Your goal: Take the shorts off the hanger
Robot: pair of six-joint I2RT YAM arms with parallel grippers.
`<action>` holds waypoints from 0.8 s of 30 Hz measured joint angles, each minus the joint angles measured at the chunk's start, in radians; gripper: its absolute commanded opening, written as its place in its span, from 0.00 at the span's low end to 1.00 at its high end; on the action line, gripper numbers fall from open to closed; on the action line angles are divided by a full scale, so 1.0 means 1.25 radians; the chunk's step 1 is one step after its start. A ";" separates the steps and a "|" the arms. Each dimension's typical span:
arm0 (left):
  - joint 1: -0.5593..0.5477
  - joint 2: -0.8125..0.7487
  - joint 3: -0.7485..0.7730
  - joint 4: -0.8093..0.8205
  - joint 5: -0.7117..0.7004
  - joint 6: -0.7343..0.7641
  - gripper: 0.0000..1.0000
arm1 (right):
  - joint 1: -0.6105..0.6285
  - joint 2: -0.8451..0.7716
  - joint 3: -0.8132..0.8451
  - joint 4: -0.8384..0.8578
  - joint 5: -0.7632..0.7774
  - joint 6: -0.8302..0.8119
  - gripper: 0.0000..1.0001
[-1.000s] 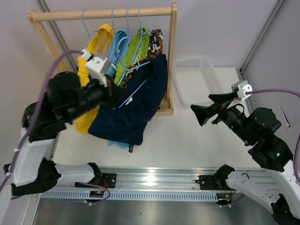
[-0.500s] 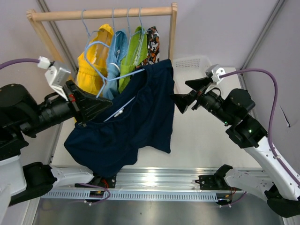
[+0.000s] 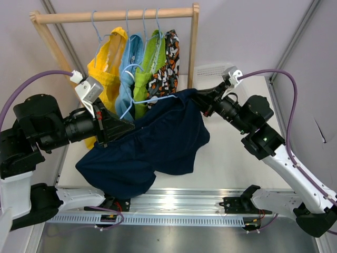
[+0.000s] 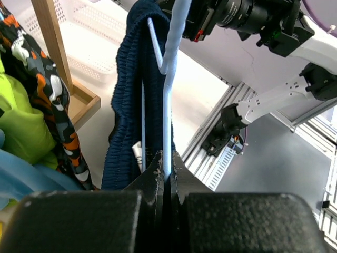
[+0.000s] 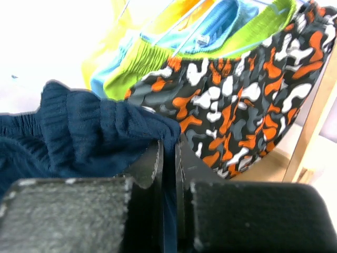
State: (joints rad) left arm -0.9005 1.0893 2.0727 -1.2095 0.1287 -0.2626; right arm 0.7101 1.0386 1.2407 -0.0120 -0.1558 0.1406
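Observation:
The navy shorts (image 3: 152,145) hang on a light blue hanger (image 3: 152,100), off the rack and above the table. My left gripper (image 3: 126,126) is shut on the hanger's wire (image 4: 167,105). My right gripper (image 3: 196,99) is shut on the navy shorts' waistband (image 5: 105,132) at its right end. The yellow shorts (image 3: 108,66), the light blue shorts (image 3: 128,74), the lime green shorts (image 3: 147,68) and the black patterned shorts (image 3: 168,68) hang on the wooden rack (image 3: 116,16). They also show in the right wrist view, the patterned pair (image 5: 247,110) closest.
A white plastic basket (image 3: 210,71) stands right of the rack's post (image 3: 194,47), partly behind my right arm. The rack's base (image 4: 79,103) lies on the white table (image 3: 231,168). A metal rail (image 3: 174,203) runs along the near edge.
My right gripper has moved left and closed on the navy shorts' waistband. My left gripper has shifted right with the hanger, and the shorts now stretch between both grippers.

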 measured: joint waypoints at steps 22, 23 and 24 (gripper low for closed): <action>-0.011 0.023 0.042 -0.064 -0.113 0.034 0.00 | -0.027 -0.225 -0.091 -0.081 -0.016 -0.002 0.25; -0.010 0.020 0.042 -0.061 -0.128 0.034 0.00 | -0.031 -0.230 -0.095 -0.089 -0.013 -0.002 0.27; -0.009 0.017 0.042 -0.060 -0.137 0.034 0.00 | -0.034 -0.233 -0.099 -0.096 -0.013 -0.002 0.37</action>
State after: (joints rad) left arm -0.9119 1.1110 2.1250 -1.2842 -0.0425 -0.2203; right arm 0.6682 0.7475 1.1175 -0.1314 -0.1726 0.1379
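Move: Pinched in the right fingers, the navy shorts' waistband corner sits at that hand; the hanger arm's free end is about 6 cm to its left, level with it. The patterned shorts hang some 12 cm ahead and 11 cm left, and the white basket is about 18 cm right, 10 cm ahead, roughly 34 cm below. From the left hand, gripping the hanger, that corner lies about 11 cm ahead and 21 cm right. Drawing the waistband corner away from the hanger, the right hand travels about 6 cm to the right and nearly as far back, fingers shut on the cloth at first. Near the end its fingers part to about a quarter open and let go of the shorts. Against this the left hand keeps its grip on the hanger, easing about 2 cm left and 2 cm forward with a slight counter-clockwise turn. ##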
